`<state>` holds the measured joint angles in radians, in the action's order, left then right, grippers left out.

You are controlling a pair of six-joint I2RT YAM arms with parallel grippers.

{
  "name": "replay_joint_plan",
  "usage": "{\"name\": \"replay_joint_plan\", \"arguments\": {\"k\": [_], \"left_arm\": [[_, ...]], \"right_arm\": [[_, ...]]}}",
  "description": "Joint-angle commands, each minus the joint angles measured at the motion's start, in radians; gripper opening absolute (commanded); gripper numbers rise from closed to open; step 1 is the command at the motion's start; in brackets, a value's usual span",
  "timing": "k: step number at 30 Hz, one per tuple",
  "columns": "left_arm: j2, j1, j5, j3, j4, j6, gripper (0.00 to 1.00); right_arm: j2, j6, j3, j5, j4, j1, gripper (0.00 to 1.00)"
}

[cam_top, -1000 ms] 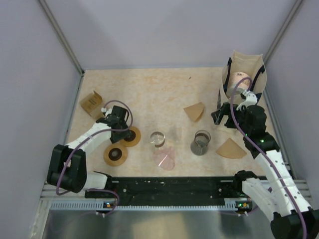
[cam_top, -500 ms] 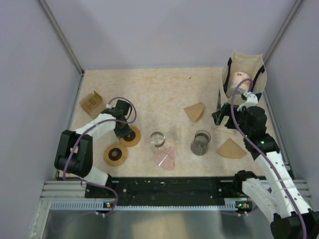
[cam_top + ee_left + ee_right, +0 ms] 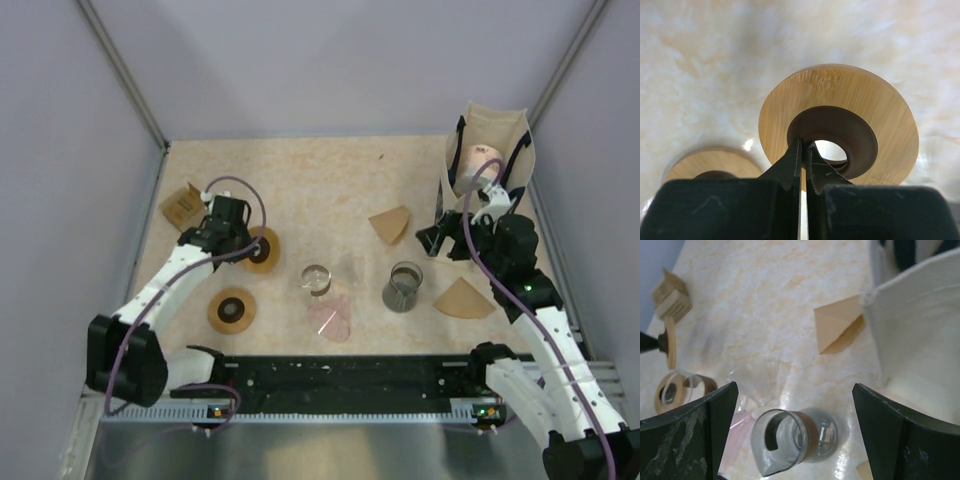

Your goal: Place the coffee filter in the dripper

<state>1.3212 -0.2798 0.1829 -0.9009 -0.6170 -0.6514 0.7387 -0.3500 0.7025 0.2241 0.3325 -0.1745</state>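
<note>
Two folded brown paper coffee filters lie on the table, one (image 3: 390, 224) mid-right and one (image 3: 463, 298) near the right arm. A clear glass dripper cone (image 3: 316, 278) stands at the centre, with a smoked glass jug (image 3: 403, 285) to its right. My left gripper (image 3: 250, 246) is shut on the inner rim of a wooden ring with a dark centre (image 3: 840, 115), holding it off the table. My right gripper (image 3: 437, 238) hangs open above the jug (image 3: 790, 440), with nothing between its fingers (image 3: 715, 415).
A second wooden ring (image 3: 232, 310) lies flat near the left arm. A pink translucent piece (image 3: 330, 320) sits in front of the cone. A cream tote bag (image 3: 488, 150) stands at the back right and a small cardboard box (image 3: 183, 207) at the left.
My left gripper closed on the wooden ring's inner rim and lifted it, carrying it a little toward the back. The right arm barely shifted.
</note>
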Motion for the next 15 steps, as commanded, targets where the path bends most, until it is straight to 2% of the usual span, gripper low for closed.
{"name": "replay_joint_plan", "arguments": {"k": [1, 4, 8, 10, 12, 14, 15], "left_arm": [[-0.244, -0.001, -0.161, 0.003, 0.236, 0.122, 0.00], [-0.379, -0.001, -0.368, 0.065, 0.475, 0.165, 0.00], [-0.436, -0.001, -0.621, 0.053, 0.669, 0.084, 0.00], [-0.412, -0.002, -0.818, 0.045, 0.803, -0.043, 0.00], [-0.373, -0.009, -0.988, 0.072, 1.061, -0.213, 0.00], [-0.338, -0.013, -1.075, 0.085, 1.318, -0.371, 0.00], [-0.321, -0.013, -1.103, 0.088, 1.388, -0.420, 0.00]], "right_arm": [[-0.047, -0.009, 0.069, 0.289, -0.140, -0.005, 0.99], [-0.048, -0.067, 0.078, 0.450, -0.225, -0.005, 0.99], [-0.035, -0.145, 0.088, 0.630, -0.378, -0.005, 0.99], [-0.022, -0.197, 0.083, 0.684, -0.470, -0.005, 0.99], [-0.004, -0.289, 0.065, 0.750, -0.609, -0.006, 0.99], [0.027, -0.418, 0.037, 0.808, -0.810, -0.006, 0.99], [0.043, -0.485, 0.028, 0.830, -0.914, -0.014, 0.99]]}}
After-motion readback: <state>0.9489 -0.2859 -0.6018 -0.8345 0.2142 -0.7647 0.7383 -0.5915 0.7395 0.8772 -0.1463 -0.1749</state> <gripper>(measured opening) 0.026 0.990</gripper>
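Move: The left gripper already holds the wooden ring just off the table; the open right gripper it heads for is about 39 cm to its right, 2 cm back and 13 cm higher. The glass cup stands 13 cm right, 2 cm back and 6 cm below the left hand. From the right hand, the ring lies some 37 cm left, 3 cm ahead, 14 cm lower; the carafe is 7 cm left, 2 cm back, 17 cm below. Swing the left gripper up about 26 cm and to the right, towards the right gripper, keeping the pinch on the wooden ring and tilting the fingers from steeply down to level, pointing right and forward. Meanwhile raise the right gripper some 12 cm, going left and a little back, turning it counter-clockwise towards the ring with its fingers kept wide open. ##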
